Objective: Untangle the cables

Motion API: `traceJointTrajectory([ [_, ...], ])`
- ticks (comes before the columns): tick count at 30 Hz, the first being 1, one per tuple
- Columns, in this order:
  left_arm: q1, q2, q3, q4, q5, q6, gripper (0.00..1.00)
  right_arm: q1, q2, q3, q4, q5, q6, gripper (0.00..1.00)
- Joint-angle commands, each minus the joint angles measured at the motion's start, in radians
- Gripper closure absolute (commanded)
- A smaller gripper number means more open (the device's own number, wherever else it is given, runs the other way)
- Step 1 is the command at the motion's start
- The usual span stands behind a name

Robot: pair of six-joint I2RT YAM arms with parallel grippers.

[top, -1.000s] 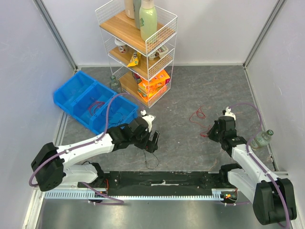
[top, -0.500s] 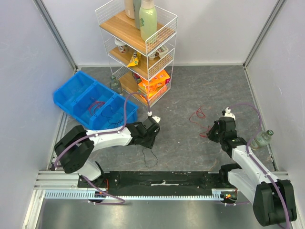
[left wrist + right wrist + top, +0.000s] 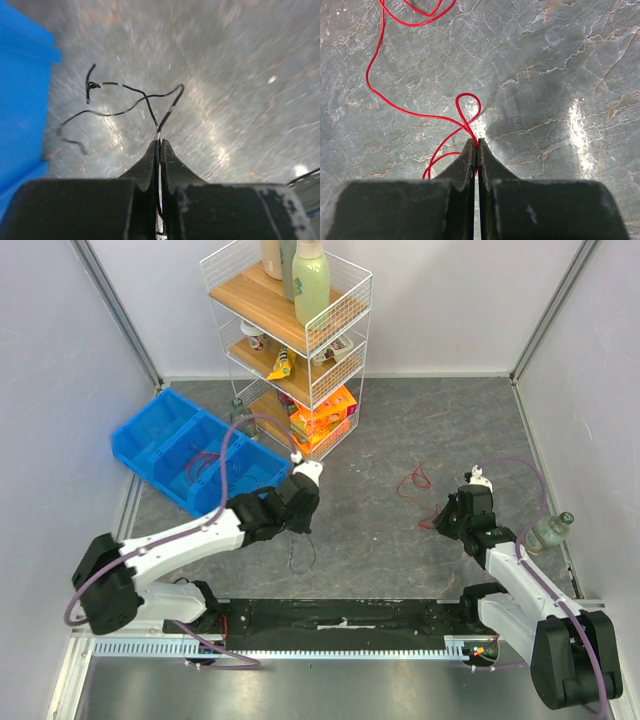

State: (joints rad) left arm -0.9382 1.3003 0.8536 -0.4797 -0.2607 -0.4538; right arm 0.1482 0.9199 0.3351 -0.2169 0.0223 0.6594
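Note:
The cables lie apart as two thin wires. The black cable runs out from my left gripper, which is shut on it; its free loops trail over the grey floor. From above, the black cable hangs below my left gripper, left of centre. The red cable loops away from my right gripper, which is shut on it at a small loop. In the top view the red cable lies just left of my right gripper.
A blue divided bin with thin wires inside sits at the left, close to my left gripper, and shows as a blue wall in the left wrist view. A wire shelf rack stands behind. A plastic bottle stands by the right wall.
My left gripper has gone from open to shut on the black cable and shifted slightly toward the shelf, dragging the cable with it. The right arm has not moved.

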Motion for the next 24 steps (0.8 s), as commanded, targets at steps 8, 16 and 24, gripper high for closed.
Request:
traceJointTrajectory([
  [8, 0.035, -0.350, 0.119, 0.042, -0.573, 0.125, 0.98, -0.002, 0.022, -0.001, 0.063, -0.013, -0.020, 0.97],
  [16, 0.312, -0.271, 0.116, 0.046, -0.618, -0.087, 0.98, -0.002, 0.031, -0.004, 0.077, -0.015, -0.021, 0.97],
  [24, 0.375, -0.070, 0.124, 0.197, -0.880, 0.006, 0.98, -0.004, 0.068, -0.002, 0.097, -0.019, -0.026, 0.97],
])
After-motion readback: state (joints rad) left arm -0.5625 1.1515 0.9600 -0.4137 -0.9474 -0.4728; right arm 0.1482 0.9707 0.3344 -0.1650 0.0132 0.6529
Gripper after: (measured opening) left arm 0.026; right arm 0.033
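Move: The blue box's near compartment, where the black cable pinched in the left hand is headed, lies about 15 cm left, 12 cm ahead and some 6 cm lower. The box's red cable lies roughly 23 cm left and 17 cm ahead of that hand, the glass bottle 13 cm left and 26 cm ahead. From the right hand the compartment is about 47 cm left, 9 cm ahead. Still pinching the black cable, the left hand rises, swings about 20 cm left-forward over the box, turning counter-clockwise. ##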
